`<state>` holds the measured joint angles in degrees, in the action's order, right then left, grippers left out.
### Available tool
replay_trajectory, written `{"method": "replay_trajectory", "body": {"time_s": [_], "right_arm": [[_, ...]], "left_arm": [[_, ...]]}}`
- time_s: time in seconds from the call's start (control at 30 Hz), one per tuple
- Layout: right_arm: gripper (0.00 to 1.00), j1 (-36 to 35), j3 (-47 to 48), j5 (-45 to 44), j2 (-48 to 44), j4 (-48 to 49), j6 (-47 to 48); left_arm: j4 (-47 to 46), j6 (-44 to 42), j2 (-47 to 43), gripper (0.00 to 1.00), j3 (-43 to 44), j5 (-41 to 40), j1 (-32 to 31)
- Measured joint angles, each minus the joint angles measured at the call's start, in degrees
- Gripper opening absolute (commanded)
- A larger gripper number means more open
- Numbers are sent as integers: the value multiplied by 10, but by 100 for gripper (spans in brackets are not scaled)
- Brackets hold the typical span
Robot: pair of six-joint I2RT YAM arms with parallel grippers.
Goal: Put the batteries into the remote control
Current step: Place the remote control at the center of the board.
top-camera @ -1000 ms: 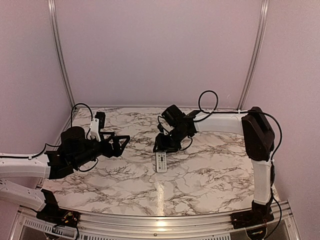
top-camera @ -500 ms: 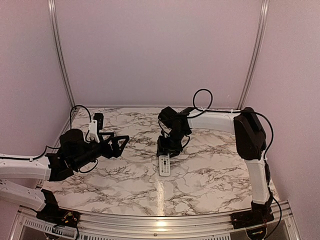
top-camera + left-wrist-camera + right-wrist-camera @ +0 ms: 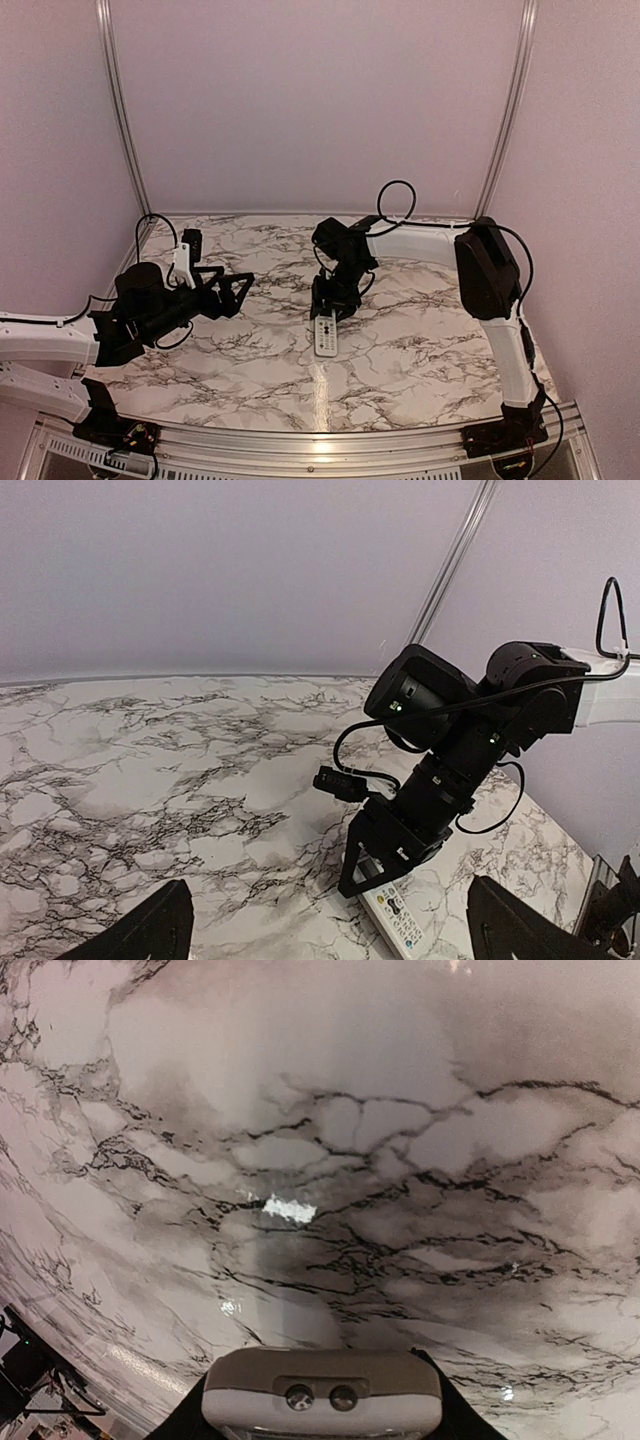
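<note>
The remote control (image 3: 326,336) is slim and white, and its buttoned front faces up on the marble table (image 3: 420,340). My right gripper (image 3: 329,306) is shut on its far end. The right wrist view shows that end of the remote control (image 3: 322,1375) with two small lenses, clamped between the dark fingers (image 3: 452,1422) of my right gripper (image 3: 322,1418). From the left wrist, the remote control (image 3: 402,913) pokes out under my right gripper (image 3: 372,868). My left gripper (image 3: 240,286) hovers open to the left, holding nothing. The batteries are out of view.
Purple walls with metal corner posts (image 3: 118,110) close in the table at the back and sides. A metal rail (image 3: 320,452) runs along the near edge between the arm bases. The right arm's cable (image 3: 392,205) loops above its forearm.
The right arm has swung its elbow leftward and the remote has slid slightly toward the near edge in its grip. The left arm has drifted a little left, still open.
</note>
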<state>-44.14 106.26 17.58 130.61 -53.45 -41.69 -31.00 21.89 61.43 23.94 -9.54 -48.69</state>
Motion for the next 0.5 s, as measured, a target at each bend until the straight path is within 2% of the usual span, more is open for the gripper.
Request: {"method": "replay_trajectory", "body": {"time_s": [0.1, 0.33, 0.4, 0.5], "right_arm": [[48, 0, 0, 8, 3, -2, -3], [53, 1, 0, 16, 3, -6, -8], [73, 1, 0, 18, 4, -6, -10], [76, 2, 0, 24, 4, -5, -17]], "left_arm": [[-3, 0, -4, 99, -3, 0, 0], [-5, -3, -10, 99, -10, 0, 0], [-5, -4, -11, 99, -10, 0, 0], [-5, -5, -12, 99, -10, 0, 0]]}}
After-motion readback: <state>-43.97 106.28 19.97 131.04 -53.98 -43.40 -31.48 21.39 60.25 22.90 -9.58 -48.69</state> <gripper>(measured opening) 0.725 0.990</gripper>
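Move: Between the right hand's fingers, which point almost straight down, the remote control is still gripped near its far end. Its middle lies about 5 cm back towards the bases from this hand and 1 cm below it, level with it sideways, close over the board's centre. From the idle, open left hand, the remote control's middle is roughly 16 cm to the right, 2 cm ahead and some 18 cm below. Nothing else stands near. Letting go of the remote control over the middle of the board, the right hand stays almost in place, easing back only about half a centimetre at the same low height. Its fingers then open from half to roughly three quarters, and their grip on the remote's sides ends; the wrist hardly tilts. ##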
